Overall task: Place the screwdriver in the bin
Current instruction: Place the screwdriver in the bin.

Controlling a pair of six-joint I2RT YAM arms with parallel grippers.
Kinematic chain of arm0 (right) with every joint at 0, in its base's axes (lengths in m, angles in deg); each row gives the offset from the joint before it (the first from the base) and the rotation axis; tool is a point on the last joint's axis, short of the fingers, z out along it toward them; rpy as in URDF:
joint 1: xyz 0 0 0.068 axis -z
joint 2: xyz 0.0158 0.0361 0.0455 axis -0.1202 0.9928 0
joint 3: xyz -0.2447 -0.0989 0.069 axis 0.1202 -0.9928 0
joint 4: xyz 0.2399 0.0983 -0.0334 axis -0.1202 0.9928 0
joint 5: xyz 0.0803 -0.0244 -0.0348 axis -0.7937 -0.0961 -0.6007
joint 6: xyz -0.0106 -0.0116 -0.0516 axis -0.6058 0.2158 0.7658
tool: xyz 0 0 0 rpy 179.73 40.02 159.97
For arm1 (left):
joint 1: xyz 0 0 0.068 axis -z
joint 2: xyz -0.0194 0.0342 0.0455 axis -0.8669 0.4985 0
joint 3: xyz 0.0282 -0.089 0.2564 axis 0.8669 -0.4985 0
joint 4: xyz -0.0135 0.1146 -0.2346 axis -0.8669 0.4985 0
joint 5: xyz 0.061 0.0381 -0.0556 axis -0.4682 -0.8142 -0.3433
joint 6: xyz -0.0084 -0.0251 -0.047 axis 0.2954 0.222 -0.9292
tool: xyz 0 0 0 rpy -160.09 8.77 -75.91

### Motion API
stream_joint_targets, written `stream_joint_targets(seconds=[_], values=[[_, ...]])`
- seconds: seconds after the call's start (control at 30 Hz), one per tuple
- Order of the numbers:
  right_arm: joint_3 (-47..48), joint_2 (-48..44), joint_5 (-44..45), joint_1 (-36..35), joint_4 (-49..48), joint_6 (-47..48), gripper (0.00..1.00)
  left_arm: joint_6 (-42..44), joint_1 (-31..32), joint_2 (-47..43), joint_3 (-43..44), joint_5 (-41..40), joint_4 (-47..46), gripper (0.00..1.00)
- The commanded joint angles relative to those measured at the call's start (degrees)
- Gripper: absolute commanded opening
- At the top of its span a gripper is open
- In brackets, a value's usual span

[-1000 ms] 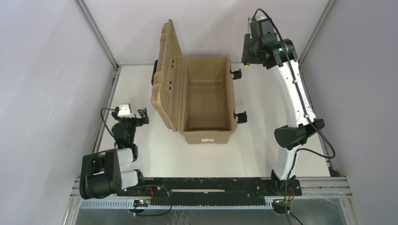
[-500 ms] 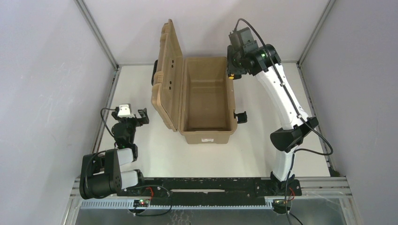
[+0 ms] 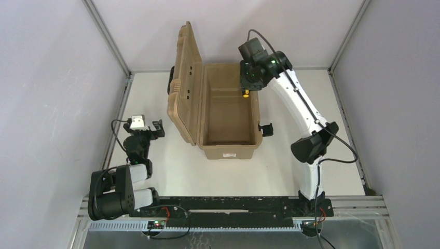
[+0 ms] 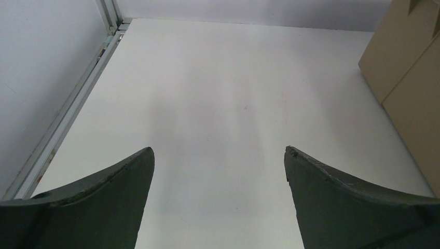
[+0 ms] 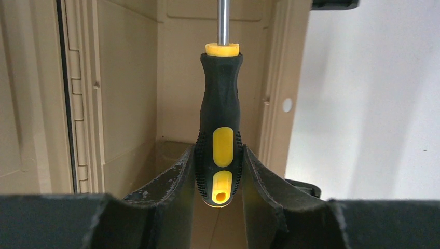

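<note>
The screwdriver [image 5: 220, 124], yellow-and-black handle with a thin metal shaft, is clamped by its handle in my right gripper [image 5: 218, 150], which is shut on it. In the top view the right gripper [image 3: 248, 85] hangs over the far right corner of the bin [image 3: 230, 150], a tan box with its lid [image 3: 186, 83] swung open to the left; the yellow end of the screwdriver's handle [image 3: 246, 94] shows just inside the right wall. In the right wrist view the bin's inside [image 5: 176, 78] lies below the tool. My left gripper [image 4: 219, 155] stands open over bare table near the left edge.
Black latches [image 3: 266, 129] stick out from the bin's right wall. Metal frame rails [image 3: 115, 129] border the table on the left and right. White table surface [image 3: 290, 104] lies to the right of the bin. The bin's tan side [image 4: 410, 78] shows at the right of the left wrist view.
My right arm has swung left with the screwdriver, from beyond the bin's far right corner to over the bin's inside. The left arm has not moved.
</note>
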Motion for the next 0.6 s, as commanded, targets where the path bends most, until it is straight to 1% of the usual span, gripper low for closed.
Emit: stream_joint_targets(seconds=[0.0, 0.23, 0.57], values=[[0.03, 1.99, -1.42, -2.04, -0.44, -1.48, 0.00, -0.55, 0.23, 0.13, -1.11, 0.01, -5.75, 1.00], [-1.50, 6.38, -2.54, -3.82, -2.06, -1.96, 0.00, -0.48, 0.21, 0.09, -1.12, -0.01, -5.81, 1.00], [-4.88, 10.92, -4.37, -4.42, -5.23, -3.68, 0.00, -0.55, 0.26, 0.13, -1.05, -0.07, -5.74, 1.00]])
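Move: The screwdriver is already held in the right gripper, above the right side of the bin. The bin's middle lies about 7 cm to the gripper's left, roughly 1 cm ahead and some 18 cm below. The open lid stands some 22 cm to the left, about level ahead; the near latch is about 8 cm right and 9 cm back. From the idle left gripper, the bin's middle is some 40 cm right and 6 cm ahead. Lower the right gripper about 10 cm into the mouth of the bin, sliding some 5 cm left on the way so the screwdriver comes away from the latch-side wall and towards the bin's middle. Tip the fingers about 10 degrees further down and keep the screwdriver's handle pinched. ##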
